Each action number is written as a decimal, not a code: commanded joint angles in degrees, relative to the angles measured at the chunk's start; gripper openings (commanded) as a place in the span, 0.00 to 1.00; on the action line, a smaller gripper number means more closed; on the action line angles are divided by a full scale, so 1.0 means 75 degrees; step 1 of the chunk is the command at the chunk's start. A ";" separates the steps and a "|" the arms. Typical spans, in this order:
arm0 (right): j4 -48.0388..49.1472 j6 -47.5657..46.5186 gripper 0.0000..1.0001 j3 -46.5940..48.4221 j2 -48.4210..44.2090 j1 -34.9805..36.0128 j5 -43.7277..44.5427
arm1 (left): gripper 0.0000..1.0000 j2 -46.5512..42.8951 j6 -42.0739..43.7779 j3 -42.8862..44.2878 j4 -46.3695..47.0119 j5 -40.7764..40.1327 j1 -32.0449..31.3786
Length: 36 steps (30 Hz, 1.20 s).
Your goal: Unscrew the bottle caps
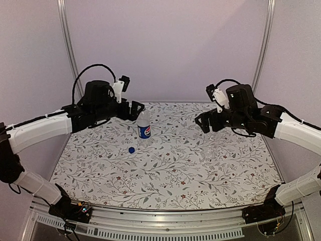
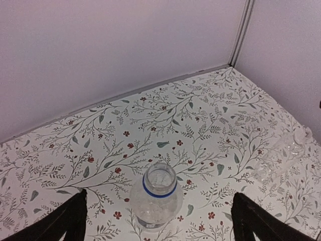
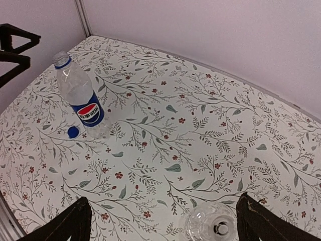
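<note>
The taller Pepsi bottle stands upright at the back centre of the table. Its mouth is open and a blue ring sits round its neck. The blue cap lies on the table just beside the bottle's base. My left gripper hangs open just to the left of the bottle's top, touching nothing. The shorter clear bottle stands upright under my right gripper, a small pale cap on its neck. That gripper is open and holds nothing.
The floral tablecloth covers the table. Pale walls with metal corner posts close in the back and sides. The clear bottle also shows faintly at the right of the left wrist view.
</note>
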 commanded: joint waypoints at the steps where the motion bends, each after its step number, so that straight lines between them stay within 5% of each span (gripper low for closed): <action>1: -0.1106 0.0303 0.98 0.0309 -0.0018 -0.0208 0.1227 | 1.00 -0.1036 -0.0279 -0.0715 0.0785 0.0072 0.0061; 13: -0.1462 0.0554 0.77 0.0291 0.0694 -0.1079 -0.0023 | 1.00 -0.2671 -0.0819 -0.2042 0.1037 0.0120 0.0044; 20: -0.1438 0.0629 0.61 0.0175 0.0954 -0.1158 -0.0261 | 1.00 -0.2673 -0.0896 -0.2044 0.0846 0.0166 0.0045; 36: -0.1287 0.0616 0.44 -0.0009 0.1122 -0.1268 -0.0387 | 1.00 -0.2668 -0.1178 -0.1956 0.0638 0.0147 0.0008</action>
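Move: The clear bottle's cap sits about 3 cm ahead of the right hand, 6 cm to its right and some 9 cm below; from the left hand it lies roughly 34 cm right, 4 cm back and 9 cm below. The Pepsi bottle stands about 26 cm left of the right hand, 11 cm ahead, its middle 14 cm below, and 4 cm ahead and 3 cm right of the left hand. The loose blue cap lies some 6 cm left of the Pepsi bottle and 4 cm nearer. No firm contact shows yet: the right hand brings its fingers down to either side of the clear bottle's cap, sinking about 8 cm while shifting 5 cm right, tipping its fingers some 15 degrees further down and narrowing them from wide open to about half. Meanwhile the left hand, empty and open, backs away from the Pepsi bottle by some 6 cm, also going left and up, then waits. ##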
